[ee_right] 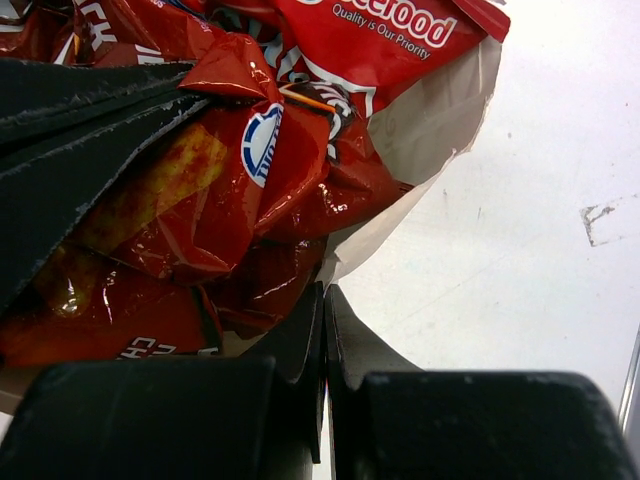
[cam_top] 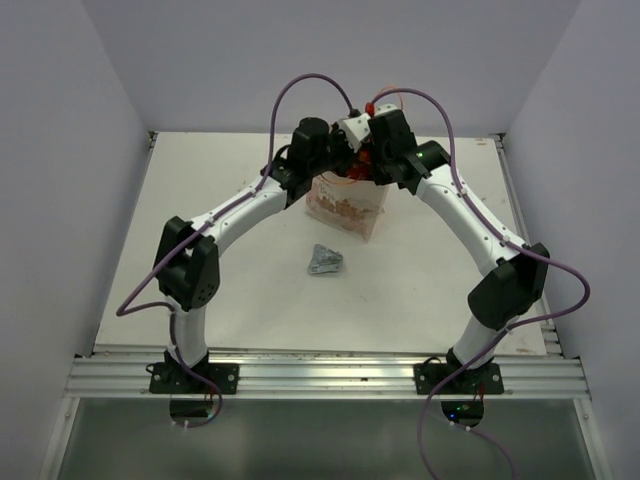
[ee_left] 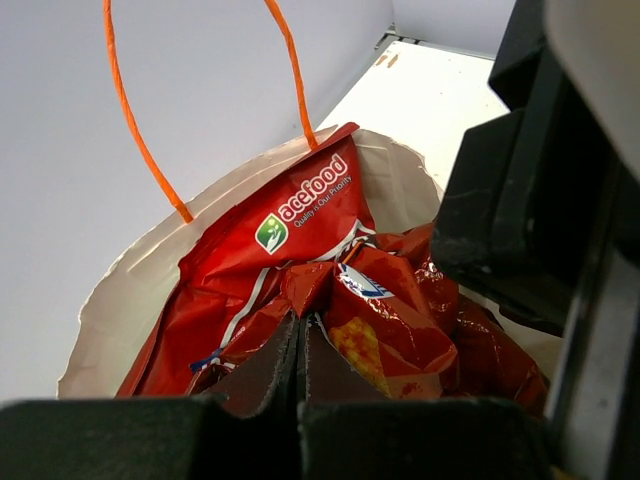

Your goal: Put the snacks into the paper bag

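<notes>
The paper bag [cam_top: 346,212] stands upright at the middle back of the table, and both arms reach over its mouth. Inside lie a big red-white chips bag [ee_left: 300,215] and a crumpled red-orange chips bag [ee_left: 400,330]. My left gripper [ee_left: 300,322] is shut, its tips pinching the red-orange bag. My right gripper [ee_right: 324,290] is shut, pinching the bag's paper rim [ee_right: 425,130] at the edge. A small silver foil packet [cam_top: 324,260] lies on the table in front of the bag. The other snacks are hidden.
The bag's orange cord handle [ee_left: 130,110] stands up beside the left gripper. The right arm's black body [ee_left: 540,200] crowds the bag's mouth from the right. White walls enclose the table on three sides, and a metal rail [cam_top: 330,375] runs along the near edge.
</notes>
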{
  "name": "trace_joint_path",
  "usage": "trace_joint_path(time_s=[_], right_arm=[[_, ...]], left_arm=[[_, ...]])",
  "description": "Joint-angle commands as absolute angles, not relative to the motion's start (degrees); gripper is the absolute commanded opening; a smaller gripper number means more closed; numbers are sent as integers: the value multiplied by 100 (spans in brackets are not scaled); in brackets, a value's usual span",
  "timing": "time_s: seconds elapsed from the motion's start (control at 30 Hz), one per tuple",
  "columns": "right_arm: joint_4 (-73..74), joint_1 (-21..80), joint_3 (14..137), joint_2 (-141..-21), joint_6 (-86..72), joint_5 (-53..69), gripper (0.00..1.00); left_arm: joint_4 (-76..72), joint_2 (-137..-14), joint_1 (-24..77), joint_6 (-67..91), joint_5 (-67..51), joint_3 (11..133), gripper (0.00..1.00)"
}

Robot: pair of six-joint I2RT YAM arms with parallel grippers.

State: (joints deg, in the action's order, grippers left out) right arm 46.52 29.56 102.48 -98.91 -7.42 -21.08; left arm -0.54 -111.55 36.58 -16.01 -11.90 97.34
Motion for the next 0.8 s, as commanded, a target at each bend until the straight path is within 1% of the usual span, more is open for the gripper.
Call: trace_joint_path(time_s=[0.0,0.3,0.5,0.53,0.57,0.6,0.67,0.7,0.73,0.77], right_arm=[[3999,2988,10362,-9448,-826,-2030,0],[3964,2988,10266,-9308,-896,-2039,0],[3938,2988,10160,-9229,-879,-2057,0],[3929,2988,10134,-9229,-888,-2048,0],[3920,2988,10116,-9211,-888,-2048,0],[3911,2988,10099,-9202,-896,-2048,0],[3876,2988,10064,-9211,-905,-2048,0],[3867,2988,10055,-9211,-905,-2048,0],[3850,2988,10037,-9228,-905,-2048,0],[3841,2997,10028,-9229,-905,-2039,0]], left_arm=[[1520,-11689,3727,-1696,-1433,9492,0],[1819,-11970,3578,-1468,-1407,9642,0],[1556,-11673,3560,-1170,-968,9913,0],[1460,-11533,3568,-1056,-828,10001,4],[1398,-11436,3568,-994,-504,10167,13],[1319,-11200,3560,-889,-327,10221,31],[994,-10909,3560,-783,207,10309,49],[889,-10594,3568,-730,368,10310,56],[705,-10434,3568,-660,491,10301,58],[642,-10285,3568,-633,762,10283,63]])
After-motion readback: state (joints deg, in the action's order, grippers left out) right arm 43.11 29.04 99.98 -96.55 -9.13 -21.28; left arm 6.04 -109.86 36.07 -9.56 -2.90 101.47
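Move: The left hand's shut fingertips are already inside the paper bag's mouth, on a fold of the red snack packet, whose middle lies about 4 cm below and 1 cm ahead. The paper bag's middle is about 1 cm ahead, 3 cm left and 13 cm down; the grey packet lies on the table some 18 cm back, 7 cm left and 25 cm down. From the right hand, shut on the near right rim, the bag's middle is about 6 cm ahead, 7 cm left and 13 cm down. The left hand, fingers still shut on the red packet, bears down about 1 cm into the bag's mouth, then spreads its fingers to a little over half open, lets go, and backs off up and to the left some 3–4 cm each way, turning about 10 degrees counter-clockwise. The right hand keeps its pinch on the rim, easing about 1 cm right and down before coming up nearly 2 cm. ##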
